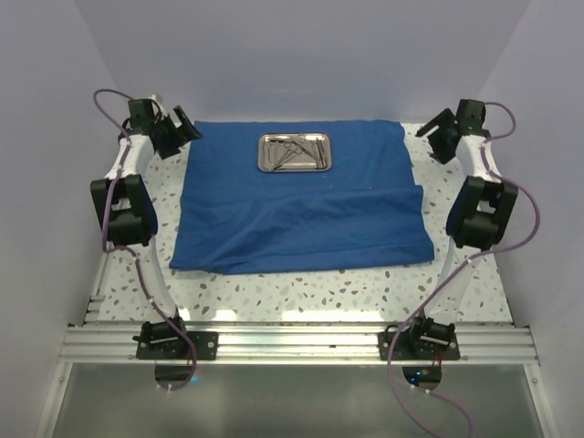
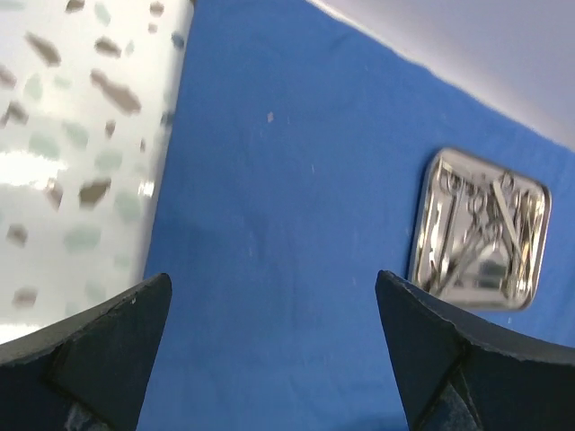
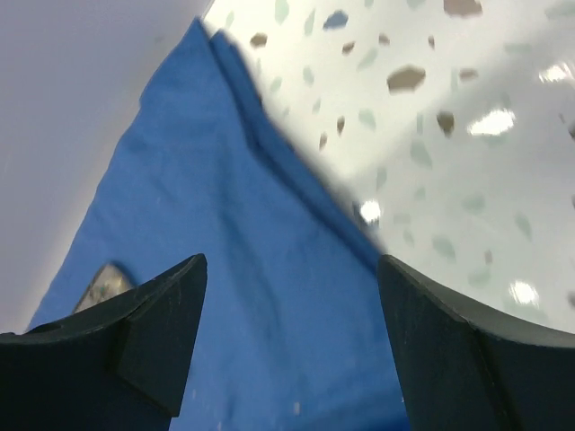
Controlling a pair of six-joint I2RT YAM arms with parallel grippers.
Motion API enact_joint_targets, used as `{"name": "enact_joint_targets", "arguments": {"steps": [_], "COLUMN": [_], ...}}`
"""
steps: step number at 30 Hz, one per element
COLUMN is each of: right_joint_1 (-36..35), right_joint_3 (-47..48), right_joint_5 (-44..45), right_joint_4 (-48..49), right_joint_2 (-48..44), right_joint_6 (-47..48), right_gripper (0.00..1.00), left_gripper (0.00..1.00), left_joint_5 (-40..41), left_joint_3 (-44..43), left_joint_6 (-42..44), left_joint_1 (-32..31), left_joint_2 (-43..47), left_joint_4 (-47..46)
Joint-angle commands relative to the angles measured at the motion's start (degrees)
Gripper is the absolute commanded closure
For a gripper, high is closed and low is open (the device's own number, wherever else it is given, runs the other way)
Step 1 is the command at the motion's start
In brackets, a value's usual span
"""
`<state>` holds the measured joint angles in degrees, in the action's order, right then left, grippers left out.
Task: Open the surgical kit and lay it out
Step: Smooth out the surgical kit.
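The surgical kit's royal-blue cloth (image 1: 301, 205) lies spread over the table, with a folded layer across its near half. A shiny steel tray (image 1: 294, 151) holding several thin steel instruments (image 2: 476, 229) sits on the cloth's far middle. My left gripper (image 1: 175, 132) hovers at the cloth's far left corner, open, nothing between its fingers (image 2: 108, 346). My right gripper (image 1: 440, 134) is at the far right corner, open and empty; the cloth's edge (image 3: 296, 171) runs below its fingers (image 3: 458, 341). A sliver of the tray (image 3: 103, 283) shows in the right wrist view.
The speckled white tabletop (image 1: 301, 292) shows bare in front of the cloth and along both sides. White walls close in the back and sides. An aluminium rail (image 1: 301, 345) carrying both arm bases runs along the near edge.
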<state>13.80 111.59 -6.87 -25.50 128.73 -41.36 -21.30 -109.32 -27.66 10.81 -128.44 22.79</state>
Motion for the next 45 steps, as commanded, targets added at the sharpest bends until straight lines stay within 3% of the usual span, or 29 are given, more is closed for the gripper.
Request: {"name": "enact_joint_targets", "arguments": {"steps": [1, 6, 11, 17, 26, 36, 45], "right_joint_1": [-0.71, -0.71, -0.88, -2.81, -3.34, -3.34, -3.34], "right_joint_3": [-7.42, -27.89, -44.57, -52.26, -60.00, -59.91, -60.00], "right_joint_5": [1.08, 1.33, 2.83, 9.85, 9.42, 13.46, 15.92], "right_joint_4": [-4.46, -6.75, -14.49, -24.94, -22.23, -17.40, -13.53], "right_joint_2": [-15.24, -32.96, -43.63, -54.72, -60.17, -54.56, -49.37], "right_joint_6": [4.09, 6.74, 3.85, 2.51, 0.58, 0.32, -0.30], "right_gripper": [0.20, 0.20, 0.21, 0.26, 0.46, 0.47, 0.64], "left_gripper": [0.00, 0.00, 0.00, 0.00, 0.00, 0.00, 0.00], "left_joint_5": [6.17, 11.26, 12.86, 11.98, 11.81, 12.95, 10.93], "left_joint_3": [6.99, 26.47, 43.53, 56.56, 57.47, 55.43, 60.01], "left_joint_6": [5.50, 8.15, 5.43, 0.15, -0.55, 0.76, 0.94], "left_joint_1": [-1.49, -2.46, -2.55, -2.55, -2.63, -2.64, -2.64], "left_joint_2": [13.17, 27.43, 39.31, 51.35, 58.48, 62.43, 64.28], "left_joint_4": [7.69, 9.64, 12.10, 12.19, 18.25, 24.50, 22.74]}}
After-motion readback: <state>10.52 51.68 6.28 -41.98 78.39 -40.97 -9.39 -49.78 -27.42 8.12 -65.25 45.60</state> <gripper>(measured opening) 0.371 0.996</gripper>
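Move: For the left hand, the drape's near-left corner lies about 39 cm back, level sideways and 9 cm below; its far-left corner is some 9 cm ahead, with no sideways offset. From the right hand, the near-right corner lies about 37 cm back and 4 cm left, the fold step on the right side 14 cm back and 5 cm left, the far-right corner 10 cm ahead and 7 cm left, all some 9 cm lower. Both hands head for the drape's near corners, pulling back about 33 cm along its sides in a low arc, fingers tipping 20 to 30 degrees further down. The left, wide open, ends at its starting height. The right rises some 8 cm, sinks past its start, then eases forward and down over the near-right corner area, its fingers closing to under half open. ##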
